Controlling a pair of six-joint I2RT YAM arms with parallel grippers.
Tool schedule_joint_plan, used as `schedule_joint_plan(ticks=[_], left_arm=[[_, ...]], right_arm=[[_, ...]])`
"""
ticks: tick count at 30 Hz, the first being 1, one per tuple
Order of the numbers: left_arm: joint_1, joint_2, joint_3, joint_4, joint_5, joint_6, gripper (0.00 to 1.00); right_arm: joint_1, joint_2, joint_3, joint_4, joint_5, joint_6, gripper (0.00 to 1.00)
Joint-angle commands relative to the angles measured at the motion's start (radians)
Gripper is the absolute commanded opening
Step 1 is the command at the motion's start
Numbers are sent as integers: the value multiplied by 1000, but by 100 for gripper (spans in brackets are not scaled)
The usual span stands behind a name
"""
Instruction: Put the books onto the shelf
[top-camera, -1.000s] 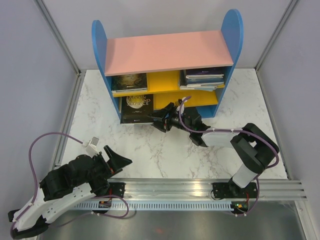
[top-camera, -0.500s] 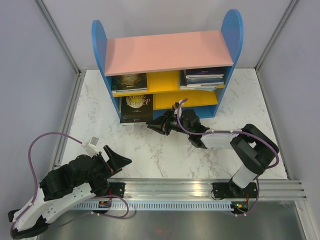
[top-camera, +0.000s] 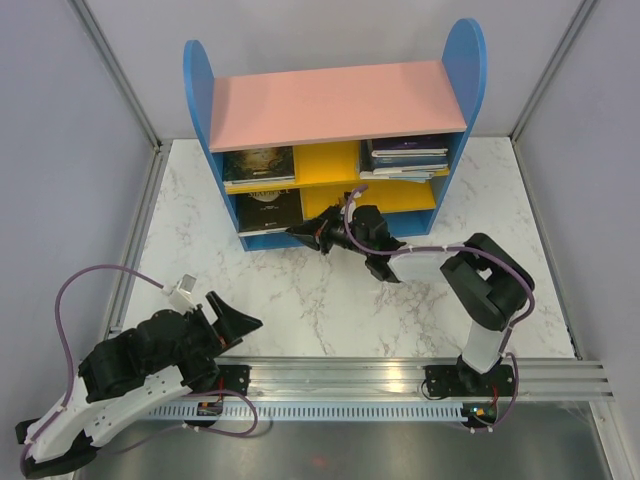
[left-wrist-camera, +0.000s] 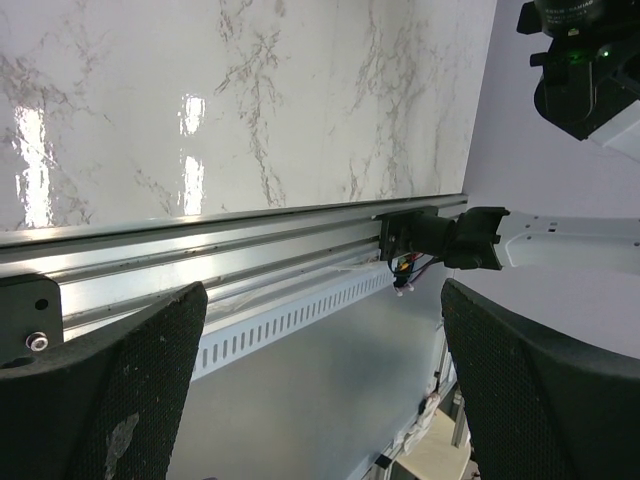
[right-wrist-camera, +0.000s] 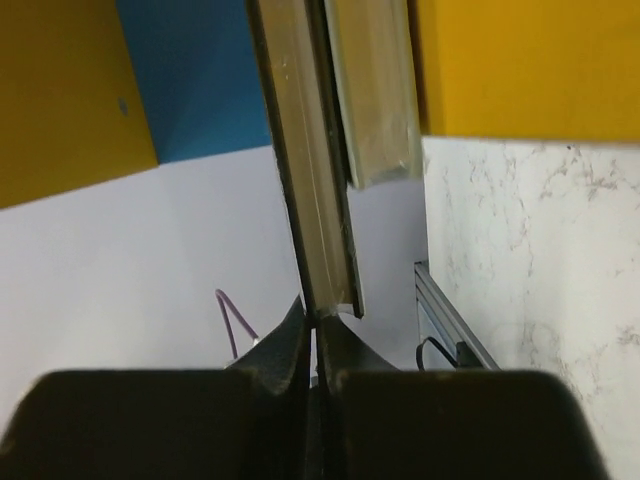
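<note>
The shelf (top-camera: 330, 100) stands at the back of the table, with blue sides, a pink top and yellow boards. A black book (top-camera: 268, 210) lies in its lower left bay. My right gripper (top-camera: 298, 232) is shut, and its tips press against that book's near edge. In the right wrist view the shut fingertips (right-wrist-camera: 317, 325) meet the corner of the book's pale page edge (right-wrist-camera: 315, 200); nothing sits between them. A dark book (top-camera: 258, 163) lies on the upper left board and a stack of books (top-camera: 405, 157) on the upper right. My left gripper (top-camera: 235, 322) is open near the front rail.
The marble table (top-camera: 300, 300) stretches between the shelf and the metal rail (top-camera: 400, 375) that carries both arm bases. In the left wrist view the open gripper (left-wrist-camera: 320, 400) hangs over the rail (left-wrist-camera: 250, 250) and the grey floor strip. Grey walls close in both sides.
My right gripper closed and moved left and toward the shelf. The black book, which stuck out onto the table, has slid into the lower left bay. The left arm stayed still.
</note>
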Motion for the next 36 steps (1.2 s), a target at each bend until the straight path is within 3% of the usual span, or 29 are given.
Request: schedule_joint_plan(ticks=[1,16,19,20,22,23,26,32,35,36], left_arm=[[2,8,40,-25,-49,0,100],[0,20,83,-68,-97,9,100],[-2,43,96,-68,-100,29,100],[0,72,100,-70,-103,38,100],[-2,104,117,-68,-111,69,100],[0,149,122,-68,-114,79,100],[0,219,134,-45,-118,145,100],[1,472,131,80,-82,308,100],[44,626,152,134,-28,421,100],[123,656,154,187,10,459,100]], right_arm=[[-14,44,64,57,37,30,3],[-14,155,190,84,31,64,3],[-12,124,176,72,-3,9,9],[-11,108,161,55,-12,-16,18],[-5,34,149,-49,-40,-86,29],[0,6,133,-140,-46,-164,40],[35,-121,119,-381,-52,-362,53],[169,-352,55,-747,21,-629,56],[187,-460,-59,-767,64,-637,57],[187,-484,-84,-776,78,-637,58]])
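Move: The right hand's nearly shut fingers are at the front edge of the top black book on the lower shelf, near its right corner; that book's middle lies about 10 cm ahead, 6 cm left and roughly level. The grey book lies under it, 11 cm ahead, 6 cm left and 3 cm below the hand. On the shelf above, the left stack is some 12 cm ahead, 7 cm left and 12 cm up. From the left hand, the black book is about 34 cm ahead, 9 cm right and level. With its fingers as good as shut, the right hand keeps pushing the black book's front edge forward into the lower shelf, going about 4 cm with a drift of 2 cm left, and pauses there before drawing back some 17 cm and a little right, clear of the shelf, the fingers opening to a bit over half while their tips dip and swing counter-clockwise. Towards the end the wide-open left hand, holding nothing, sinks a few centimetres with a reach forward and to the right, rolling about 30 degrees so that its left side rises. ##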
